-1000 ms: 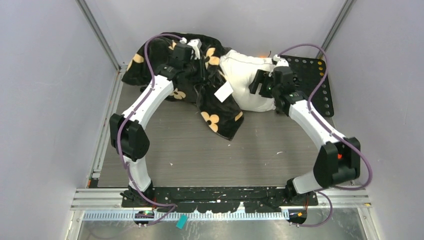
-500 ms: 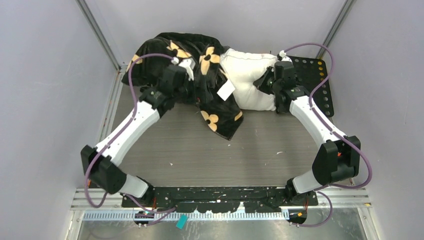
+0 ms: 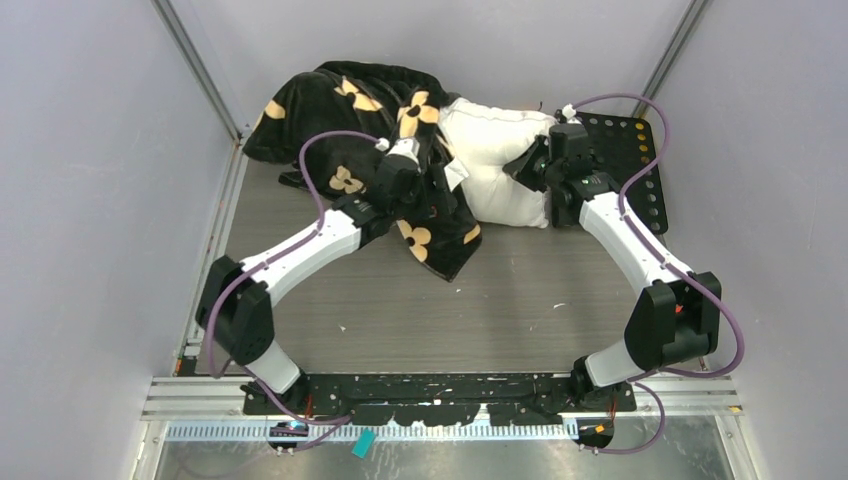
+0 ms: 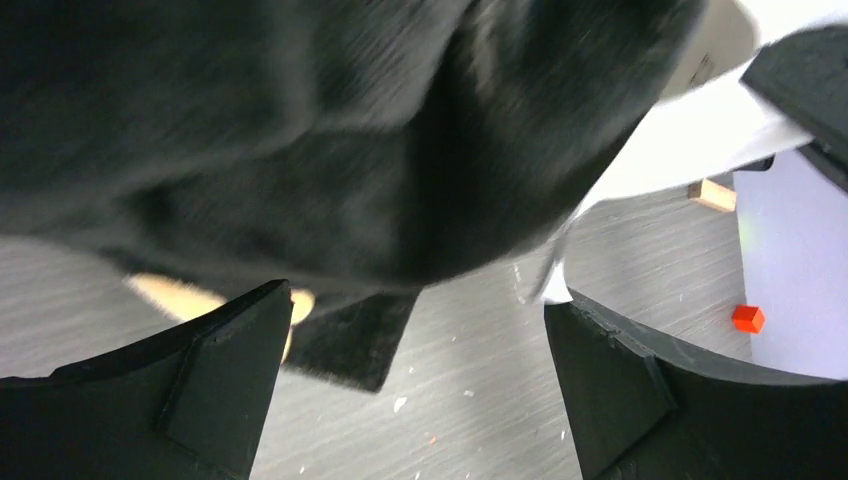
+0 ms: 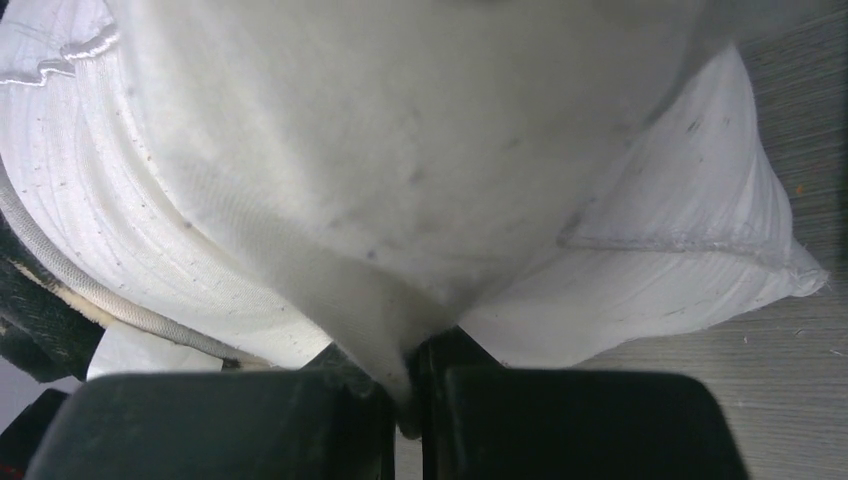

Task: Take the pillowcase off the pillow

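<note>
The black pillowcase [image 3: 340, 110] with tan flowers lies heaped at the back left, and one flap reaches toward the table's middle. Its right part still covers the left end of the white pillow [image 3: 495, 165]. My left gripper [image 3: 420, 170] hovers over that flap, open, with pillowcase and grey table between its fingers [image 4: 205, 385]. In the left wrist view the pillowcase [image 4: 300, 130] fills the upper part. My right gripper [image 3: 532, 165] is shut at the pillow's right end. In the right wrist view the gripper [image 5: 405, 385] pinches a fold of the pillow [image 5: 400, 150].
A black perforated plate [image 3: 632, 160] lies at the back right, partly under the right arm. A small red cube [image 4: 747, 318] and a wooden bit [image 4: 712, 194] sit on the floor by the wall. Grey walls close in the left, right and back.
My left gripper let go of the pillowcase, opened, and moved right and nearer over the flap. My right gripper shut on the pillow's edge. The pillowcase settled at the back left.
</note>
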Controlling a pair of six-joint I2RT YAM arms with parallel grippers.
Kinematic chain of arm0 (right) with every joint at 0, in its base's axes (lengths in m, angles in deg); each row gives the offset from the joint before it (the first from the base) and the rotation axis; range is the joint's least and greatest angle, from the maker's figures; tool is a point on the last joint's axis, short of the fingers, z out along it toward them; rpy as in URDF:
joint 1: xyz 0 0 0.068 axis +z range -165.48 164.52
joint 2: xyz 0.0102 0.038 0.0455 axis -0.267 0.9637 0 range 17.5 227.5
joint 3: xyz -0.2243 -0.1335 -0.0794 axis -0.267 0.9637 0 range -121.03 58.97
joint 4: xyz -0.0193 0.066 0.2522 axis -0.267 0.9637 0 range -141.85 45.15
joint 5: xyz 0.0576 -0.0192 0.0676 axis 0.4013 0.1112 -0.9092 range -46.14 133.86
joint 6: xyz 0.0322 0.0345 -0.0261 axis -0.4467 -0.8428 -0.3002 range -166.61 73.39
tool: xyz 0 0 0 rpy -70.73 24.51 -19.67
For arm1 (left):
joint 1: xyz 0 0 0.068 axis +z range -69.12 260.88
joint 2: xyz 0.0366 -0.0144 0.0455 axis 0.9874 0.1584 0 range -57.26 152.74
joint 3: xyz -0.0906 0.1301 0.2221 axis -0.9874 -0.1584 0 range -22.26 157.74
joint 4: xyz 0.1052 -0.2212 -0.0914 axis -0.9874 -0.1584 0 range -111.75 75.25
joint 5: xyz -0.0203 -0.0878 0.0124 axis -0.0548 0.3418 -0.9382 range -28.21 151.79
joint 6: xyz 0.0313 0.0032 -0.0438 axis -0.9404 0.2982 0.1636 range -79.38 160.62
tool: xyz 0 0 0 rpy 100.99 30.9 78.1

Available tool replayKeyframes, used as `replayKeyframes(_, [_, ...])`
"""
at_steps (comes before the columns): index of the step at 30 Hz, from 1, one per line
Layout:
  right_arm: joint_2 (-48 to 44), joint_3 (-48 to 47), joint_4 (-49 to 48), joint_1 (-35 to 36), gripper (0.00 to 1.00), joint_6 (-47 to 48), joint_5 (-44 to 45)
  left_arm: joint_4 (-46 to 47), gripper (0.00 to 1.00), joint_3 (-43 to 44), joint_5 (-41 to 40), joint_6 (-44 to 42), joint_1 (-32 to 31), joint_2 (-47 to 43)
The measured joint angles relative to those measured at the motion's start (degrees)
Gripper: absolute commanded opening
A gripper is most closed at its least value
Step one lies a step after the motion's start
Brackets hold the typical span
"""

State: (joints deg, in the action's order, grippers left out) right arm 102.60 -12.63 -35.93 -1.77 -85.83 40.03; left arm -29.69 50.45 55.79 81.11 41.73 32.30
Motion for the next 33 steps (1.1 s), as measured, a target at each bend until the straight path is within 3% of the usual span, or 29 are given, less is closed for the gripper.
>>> replayKeyframes(4, [-0.7, 0.6, 0.1, 0.0, 0.0, -0.2, -0.5, 2.4, 1.0, 5.5, 0.2, 0.3, -0.7, 6.3])
replayKeyframes(6, [-1.4, 1.0, 0.3, 0.0, 0.0, -0.2, -0.8, 3.1, 0.91, 7.6, 0.3, 1.0, -0.9, 8.9])
replayKeyframes(8, [-2.1, 1.3, 1.0, 0.0, 0.0, -0.2, -1.1, 3.5, 0.76, 9.2, -0.1, 1.2, -0.9, 11.3])
replayKeyframes(12, [-2.8, 1.3, 3.3, 0.0, 0.0, 0.4, -0.7, 1.4, 0.24, 10.5, -4.8, 0.1, -0.2, 13.6])
replayKeyframes(13, [-3.0, 1.2, 4.3, 0.0, 0.0, 0.8, -0.1, -0.1, 0.2, 10.5, -5.9, -1.0, 0.7, 13.6])
replayKeyframes(17, [-4.0, 0.4, 7.1, 0.0, 0.0, 1.9, 2.1, -2.6, 0.16, 8.1, -6.2, -2.2, 7.4, 11.3])
replayKeyframes(21, [-6.9, 0.4, 10.6, -0.6, 0.0, 2.1, 2.8, -4.7, 0.13, 1.1, -7.8, -3.3, 19.2, 3.8])
replayKeyframes(24, [-8.5, -0.3, 14.4, -2.0, 0.0, 2.0, 2.6, -7.2, 0.11, -1.2, -11.4, -4.6, 24.6, -3.4])
replayKeyframes(33, [-12.7, -6.1, 26.1, -8.9, 0.0, 2.0, 3.8, -13.2, 0.05, -1.2, -13.5, -9.8, 22.1, -17.3])
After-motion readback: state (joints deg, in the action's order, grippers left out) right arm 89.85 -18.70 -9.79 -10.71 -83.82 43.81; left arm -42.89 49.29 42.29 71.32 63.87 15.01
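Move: The rim of the pillowcase, beside the white tag, is about 5 cm ahead of my open left hand, 3 cm to its right and 3 cm below; the tag is some 5 cm ahead and 4 cm right. The bare pillow's middle is roughly 12 cm right, 7 cm ahead, and the loose case corner hangs about 9 cm back, straight behind. From my right hand, already pinching the pillow's end, that rim is some 13 cm left and 2 cm back. I reach my left hand forward, right and a little down to the pillowcase rim, shut the fingers on the cloth, and sweep it about 25 cm left, then lift some 10 cm while easing back, turning some 30 degrees counter-clockwise. My right hand keeps its pinch on the pillow and pulls against this, drawing right and back by nearly 10 cm each and rising slightly. ##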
